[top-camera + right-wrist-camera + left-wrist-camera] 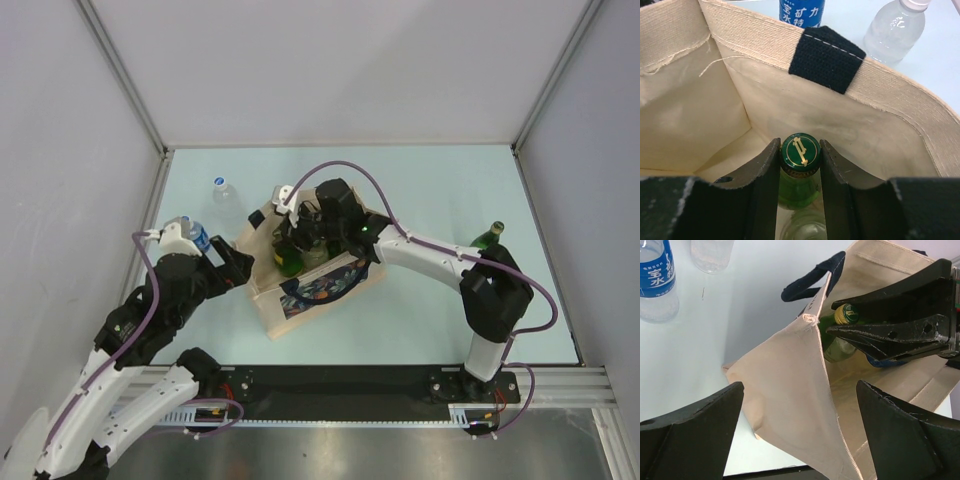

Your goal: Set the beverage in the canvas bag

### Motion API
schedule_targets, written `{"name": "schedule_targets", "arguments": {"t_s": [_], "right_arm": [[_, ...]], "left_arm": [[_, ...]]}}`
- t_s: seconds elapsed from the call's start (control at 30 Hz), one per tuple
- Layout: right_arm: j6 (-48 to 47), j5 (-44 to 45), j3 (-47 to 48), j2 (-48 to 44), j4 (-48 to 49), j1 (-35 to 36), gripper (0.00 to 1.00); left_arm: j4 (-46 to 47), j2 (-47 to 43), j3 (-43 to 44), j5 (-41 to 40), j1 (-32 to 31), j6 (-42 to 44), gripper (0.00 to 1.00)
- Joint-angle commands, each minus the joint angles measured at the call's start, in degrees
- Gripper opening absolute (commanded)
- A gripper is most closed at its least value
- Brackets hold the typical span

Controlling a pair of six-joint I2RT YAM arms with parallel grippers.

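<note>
The beverage, a green glass bottle with a green and gold cap (800,151), stands upright inside the beige canvas bag (740,95). My right gripper (800,144) is shut on its neck just under the cap, reaching down into the bag's open top (300,238). From the left wrist view the bottle (842,335) shows between those dark fingers (890,332), within the bag (790,390). My left gripper (800,387) is open beside the bag's left corner with only a fold of canvas between its fingers, not gripped. The printed side of the bag (320,288) faces the arm bases.
A blue-labelled water bottle (196,236) and a clear plastic bottle (224,190) stand left of the bag, behind my left gripper (228,262). Another green bottle (488,236) stands at the right near the right arm. The navy handle (826,57) lies over the near, printed side.
</note>
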Motion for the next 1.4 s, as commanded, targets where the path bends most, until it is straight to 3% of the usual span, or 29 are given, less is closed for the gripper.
{"name": "schedule_targets", "arguments": {"t_s": [0.0,0.5,0.83,1.17,1.37], "right_arm": [[-2.0,0.2,0.7,-3.5,12.0,-1.9,0.0],[-3.7,-3.6,-0.9,-2.7,4.6,-2.1,0.12],[-4.8,-3.5,-1.4,-2.7,2.3,-1.6,0.48],[-4.5,-4.0,2.8,-4.4,-1.9,-1.6,0.69],[-3.9,-10.5,8.9,-7.4,-10.0,-2.2,0.75]], "left_arm": [[2.6,0.5,0.1,0.7,0.3,0.6,1.0],[5.5,1.3,3.8,-0.4,0.2,5.9,1.0],[6.0,1.9,5.0,-0.6,0.3,6.9,1.0],[6.3,2.7,6.6,-2.3,0.2,9.3,1.0],[8.4,5.0,9.2,-2.6,0.3,12.7,1.0]]}}
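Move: The right hand already has a green bottle by its cap inside the canvas bag; the bag-floor spot for it lies about 21 cm below, 1 cm back and 1 cm right. The glass bottle in the bag stands some 6 cm right and 2 cm ahead. Outside it, the blue-label bottle is about 23 cm left and 2 cm ahead, the clear water bottle 17 cm left and 13 cm ahead. From the left hand that floor spot is roughly 10 cm ahead, 12 cm right, 23 cm down. Down and slightly back and right, the right hand eases the green bottle about 2.5 cm lower beside the glass bottle, then spreads its fingers, lets go of the cap and rises about 4 cm above it. The left hand, open and empty, lifts some 5 cm, drifts a little forward and tips its fingers up slightly. ##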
